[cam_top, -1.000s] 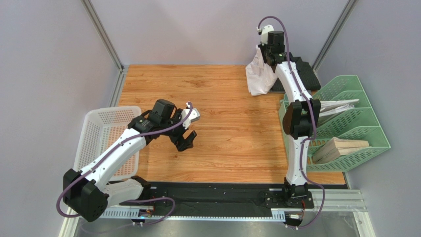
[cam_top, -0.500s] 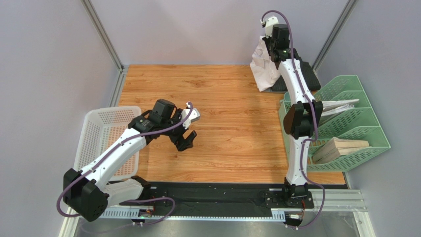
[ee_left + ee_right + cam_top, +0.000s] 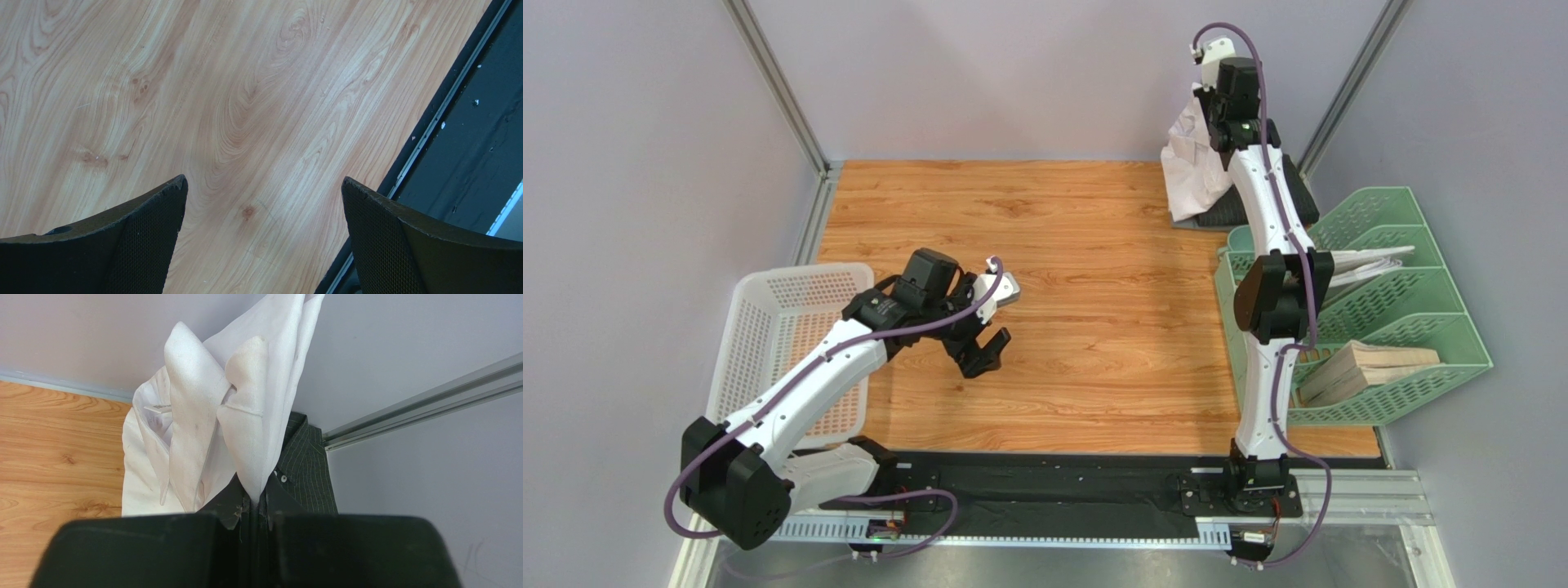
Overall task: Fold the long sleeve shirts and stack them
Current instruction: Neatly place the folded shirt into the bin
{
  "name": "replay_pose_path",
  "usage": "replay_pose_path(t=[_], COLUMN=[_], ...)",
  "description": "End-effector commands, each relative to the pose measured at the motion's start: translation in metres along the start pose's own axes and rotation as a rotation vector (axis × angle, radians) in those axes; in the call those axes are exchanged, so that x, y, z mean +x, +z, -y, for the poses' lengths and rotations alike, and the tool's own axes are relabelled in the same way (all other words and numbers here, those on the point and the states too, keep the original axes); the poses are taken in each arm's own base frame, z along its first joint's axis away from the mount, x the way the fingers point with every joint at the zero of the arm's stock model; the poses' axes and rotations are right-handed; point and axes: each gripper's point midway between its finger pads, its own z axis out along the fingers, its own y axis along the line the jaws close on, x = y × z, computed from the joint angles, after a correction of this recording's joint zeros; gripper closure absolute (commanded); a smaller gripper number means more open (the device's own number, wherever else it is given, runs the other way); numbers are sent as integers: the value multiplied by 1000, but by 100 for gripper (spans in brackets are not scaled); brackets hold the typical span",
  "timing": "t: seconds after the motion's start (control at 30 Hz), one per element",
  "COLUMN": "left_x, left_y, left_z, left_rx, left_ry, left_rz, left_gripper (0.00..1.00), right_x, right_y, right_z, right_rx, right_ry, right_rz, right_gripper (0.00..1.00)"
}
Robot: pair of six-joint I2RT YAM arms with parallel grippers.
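My right gripper point(image 3: 1210, 113) is shut on the white shirt point(image 3: 1195, 165) and holds it up high at the table's far right corner; the cloth hangs down from it. In the right wrist view the white shirt point(image 3: 209, 429) is pinched between my closed fingers point(image 3: 253, 505), its collar drooping. The dark charcoal striped shirt point(image 3: 1249, 196) lies under it on the table; it also shows in the right wrist view point(image 3: 307, 471). My left gripper point(image 3: 983, 349) is open and empty, low over the bare wooden table point(image 3: 245, 110) left of centre.
A white mesh basket point(image 3: 775, 349) sits at the left edge. A green tiered rack point(image 3: 1418, 331) with white papers and tan paper items stands at the right. A black rail point(image 3: 466, 141) runs along the near edge. Grey walls close the back.
My right gripper has risen and moved right and back with the white shirt, drawing it over the dark shirt. The left arm has barely moved.
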Motion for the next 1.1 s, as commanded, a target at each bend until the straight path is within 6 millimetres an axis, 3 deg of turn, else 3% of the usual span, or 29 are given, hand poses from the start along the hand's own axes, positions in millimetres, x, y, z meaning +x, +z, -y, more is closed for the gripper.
replay_pose_path(t=[0.0,0.27,0.43,0.47,1.07], left_x=[1,5,6,8,13], left_y=[-2,1,3,4,12], left_z=[-1,-2,-2,-2,0], left_rx=[-5,-3,2,5,39], left_ry=[18,13,13,10,-8], left_rz=[4,-12,-21,-28,-57], left_gripper=[1,1,1,1,1], right_x=[-55,-39,-28,-15,56], right_y=[-26,-11,1,6,65], right_z=[46,61,51,67,82], right_rx=[96,102,70,94,91], right_ry=[10,-7,-36,-30,-161], right_rz=[156,141,128,106,57], right_gripper=[100,100,100,100,100])
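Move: The dark folded shirt on the bin pile, where the white shirt is to go, lies about 24 cm below the right hand, some 4 cm back and 4 cm to its right. The green cup stands about 15 cm back and 3 cm right of this hand, the green rack's middle about 29 cm back and 21 cm right, both roughly 20 cm below. From the left hand the dark shirt is some 38 cm ahead, 54 cm right and 11 cm lower. The white shirt, still pinched by its upper edge in the right hand's shut fingers, is carried about 9 cm to the right across the dark folded shirt. The hand travels nearly level at first, then sinks some 5 cm towards the pile and eases slightly forward while still going right, the wrist barely rolling. ##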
